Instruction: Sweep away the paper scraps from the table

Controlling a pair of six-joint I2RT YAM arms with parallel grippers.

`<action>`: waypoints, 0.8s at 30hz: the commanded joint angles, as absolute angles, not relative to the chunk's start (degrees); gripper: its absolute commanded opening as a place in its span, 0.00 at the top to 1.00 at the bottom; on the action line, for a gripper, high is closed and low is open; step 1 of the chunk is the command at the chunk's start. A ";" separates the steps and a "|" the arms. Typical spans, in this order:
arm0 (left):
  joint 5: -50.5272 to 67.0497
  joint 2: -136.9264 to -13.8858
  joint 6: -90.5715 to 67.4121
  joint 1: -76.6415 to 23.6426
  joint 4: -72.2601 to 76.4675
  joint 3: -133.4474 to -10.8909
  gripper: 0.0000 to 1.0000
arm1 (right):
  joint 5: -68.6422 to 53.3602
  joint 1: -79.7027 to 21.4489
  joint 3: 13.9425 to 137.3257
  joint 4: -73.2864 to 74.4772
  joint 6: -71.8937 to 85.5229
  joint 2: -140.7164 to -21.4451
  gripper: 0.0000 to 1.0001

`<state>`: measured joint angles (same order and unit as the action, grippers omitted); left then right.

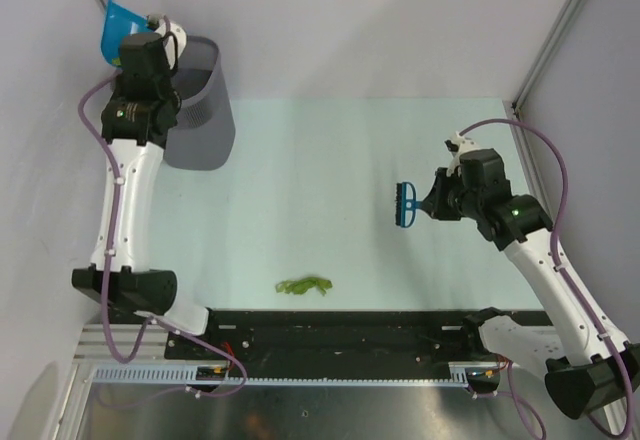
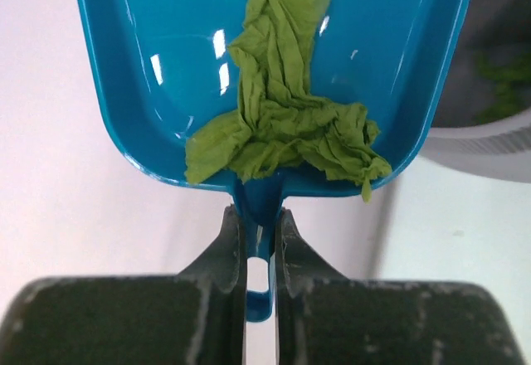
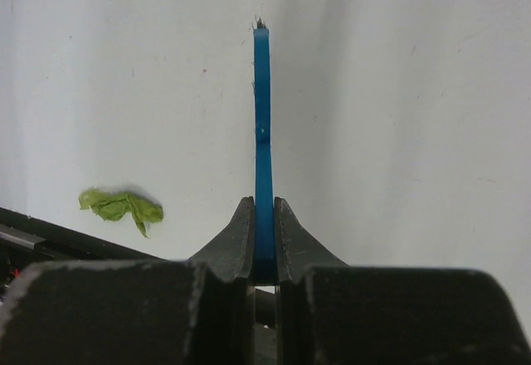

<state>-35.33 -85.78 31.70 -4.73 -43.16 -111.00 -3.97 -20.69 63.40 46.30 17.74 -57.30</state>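
My left gripper is shut on the handle of a blue dustpan, raised at the far left beside the wastebasket. A crumpled wad of green paper scraps lies in the pan, down by its handle end. Over the right half of the pale green table, my right gripper is shut on a blue brush, which hangs above the surface. More green paper scraps lie on the table near its front edge, seen low and left in the right wrist view.
A grey wastebasket stands at the table's far left corner; its rim shows right of the dustpan, with green bits inside. A black rail runs along the near edge. White walls and metal posts enclose the table.
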 commanded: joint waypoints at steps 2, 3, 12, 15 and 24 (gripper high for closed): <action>-52.99 -90.43 46.48 -4.75 -42.36 -116.89 1.00 | -4.83 -21.62 62.40 44.03 17.75 -55.72 1.00; -55.87 -91.66 48.84 -4.66 -42.28 -117.42 1.00 | -4.92 -21.62 62.23 43.86 17.75 -55.81 1.00; -66.08 -98.61 64.13 -6.15 -40.26 -122.33 1.00 | -5.01 -22.23 61.70 43.33 17.49 -55.81 1.00; -68.55 -101.68 69.41 -6.50 -39.20 -126.46 1.00 | -5.19 -22.24 61.70 43.16 17.40 -55.81 1.00; -73.30 -104.06 80.06 -8.00 -34.55 -124.19 1.00 | -5.63 -22.76 61.70 42.98 17.75 -55.20 1.00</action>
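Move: The left hand holds the dustpan handle high by the grey bin, whose middle is about 7 cm ahead, 2 cm to its right and 28 cm below. The green paper scraps lie on the pan, roughly 7 cm ahead of this hand, 4 cm to its left and 2 cm lower. From the right hand, which holds the brush, the bin is some 21 cm ahead, 59 cm left and 8 cm lower. Left hand rolls its dustpan rightward and nose-down some 50 degrees at the bin, shifting about 5 cm left. ##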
